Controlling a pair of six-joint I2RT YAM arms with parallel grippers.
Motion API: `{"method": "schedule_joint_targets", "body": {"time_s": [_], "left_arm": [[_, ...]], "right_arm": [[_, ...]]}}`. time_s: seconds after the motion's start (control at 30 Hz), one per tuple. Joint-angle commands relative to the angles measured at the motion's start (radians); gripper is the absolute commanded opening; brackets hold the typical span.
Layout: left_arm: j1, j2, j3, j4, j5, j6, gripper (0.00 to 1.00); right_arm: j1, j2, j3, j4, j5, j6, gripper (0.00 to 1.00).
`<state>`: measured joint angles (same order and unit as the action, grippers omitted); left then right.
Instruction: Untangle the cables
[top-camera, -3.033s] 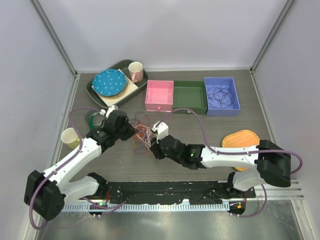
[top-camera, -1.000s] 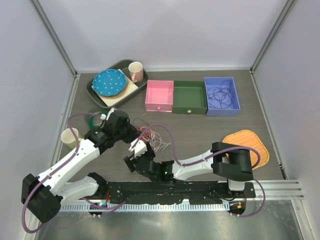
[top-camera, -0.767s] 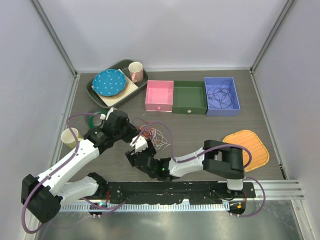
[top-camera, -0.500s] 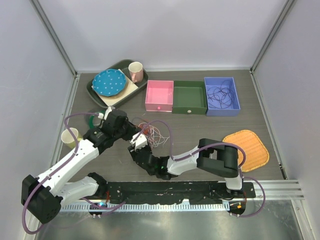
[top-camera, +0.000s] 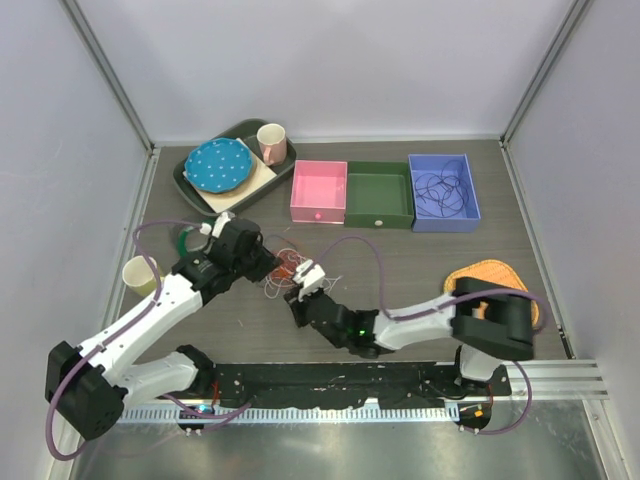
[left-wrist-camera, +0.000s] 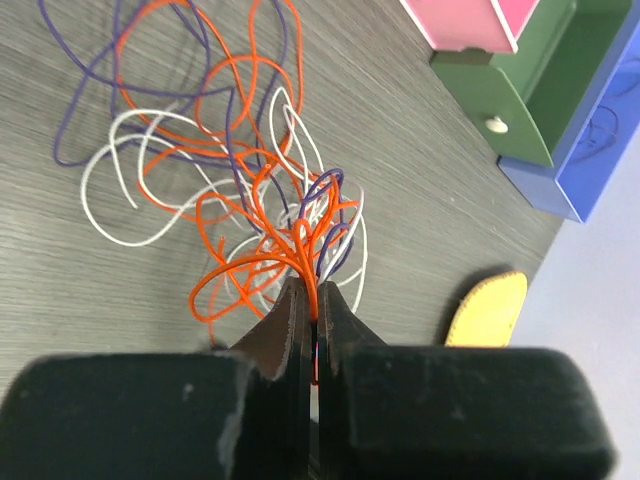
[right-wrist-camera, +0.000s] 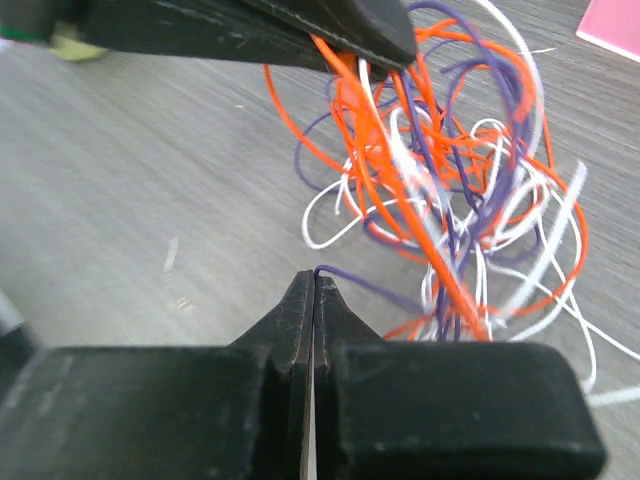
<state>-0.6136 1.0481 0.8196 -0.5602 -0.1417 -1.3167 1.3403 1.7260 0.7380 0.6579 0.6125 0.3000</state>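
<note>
The cables (top-camera: 284, 263) lie as a tangle of orange, white and purple loops on the dark table, left of centre. My left gripper (top-camera: 270, 268) reaches in from the left and is shut on a bunch of orange strands (left-wrist-camera: 305, 262); its tips (left-wrist-camera: 309, 292) pinch them well above the table. My right gripper (top-camera: 294, 290) sits just right of and below the tangle. In the right wrist view it (right-wrist-camera: 315, 280) is shut on the end of a single purple cable (right-wrist-camera: 365, 284), which runs right into the tangle (right-wrist-camera: 450, 190). The left gripper's fingers (right-wrist-camera: 300, 30) show at the top of that view.
Behind the tangle stand a pink box (top-camera: 318, 190), a green box (top-camera: 380, 196) and a blue box (top-camera: 443, 190) holding a dark coiled cable. A tray (top-camera: 196, 190) with a blue plate and a cup is at back left. A yellow cup (top-camera: 140, 274) stands left, a woven mat (top-camera: 492, 282) right.
My right gripper has gone from open to shut, now pinching the purple cable end, and its wrist has shifted left and down beside the tangle. The left gripper keeps its hold.
</note>
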Motion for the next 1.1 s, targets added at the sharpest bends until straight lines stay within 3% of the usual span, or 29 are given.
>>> {"method": "schedule_joint_targets", "body": {"time_s": [0.0,0.17,0.43,0.7,1.07], "left_arm": [[0.05,0.026,0.078,-0.049,-0.154,0.073,0.0],[0.136,0.096,0.055,-0.035,-0.184,0.122,0.0],[0.184,0.133,-0.025,0.006,-0.125,0.16,0.0],[0.189,0.081,-0.027,-0.033,-0.084,0.272,0.02],[0.189,-0.055,-0.114,-0.171,-0.271,0.255,0.0]], "right_arm": [[0.0,-0.297,-0.121,-0.09,-0.147,0.165,0.01],[-0.007,-0.56,-0.192,-0.242,-0.123,0.209,0.01],[-0.134,-0.933,-0.204,-0.457,0.102,0.206,0.01],[-0.213,-0.982,-0.097,-0.564,0.322,0.107,0.01],[-0.257,-0.97,0.121,-0.616,0.785,-0.113,0.01]]}}
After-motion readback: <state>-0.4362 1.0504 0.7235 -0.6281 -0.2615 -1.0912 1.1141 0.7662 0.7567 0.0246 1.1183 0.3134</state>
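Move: The right hand pinches a purple strand. The blue box lies roughly 35 cm ahead and 41 cm to its right, 6 cm below; the green box stands equally far ahead but some 23 cm right, the pink box about 6 cm right. The tangle's middle is around 9 cm ahead of the right hand, 1 cm left and 6 cm lower. From the left hand, which grips its upper strands, the tangle sits about 6 cm ahead, 2 cm right and 13 cm down. Still pinching the purple strand, the right hand pulls up and to the right out of the tangle, then sweeps mainly right towards the blue box, about 27 cm right and 22 cm up in all, turning some 40 degrees clockwise. The left hand keeps its grip on the bundle while drawing left against that pull and sinking, its first forward reach undone by the end. ##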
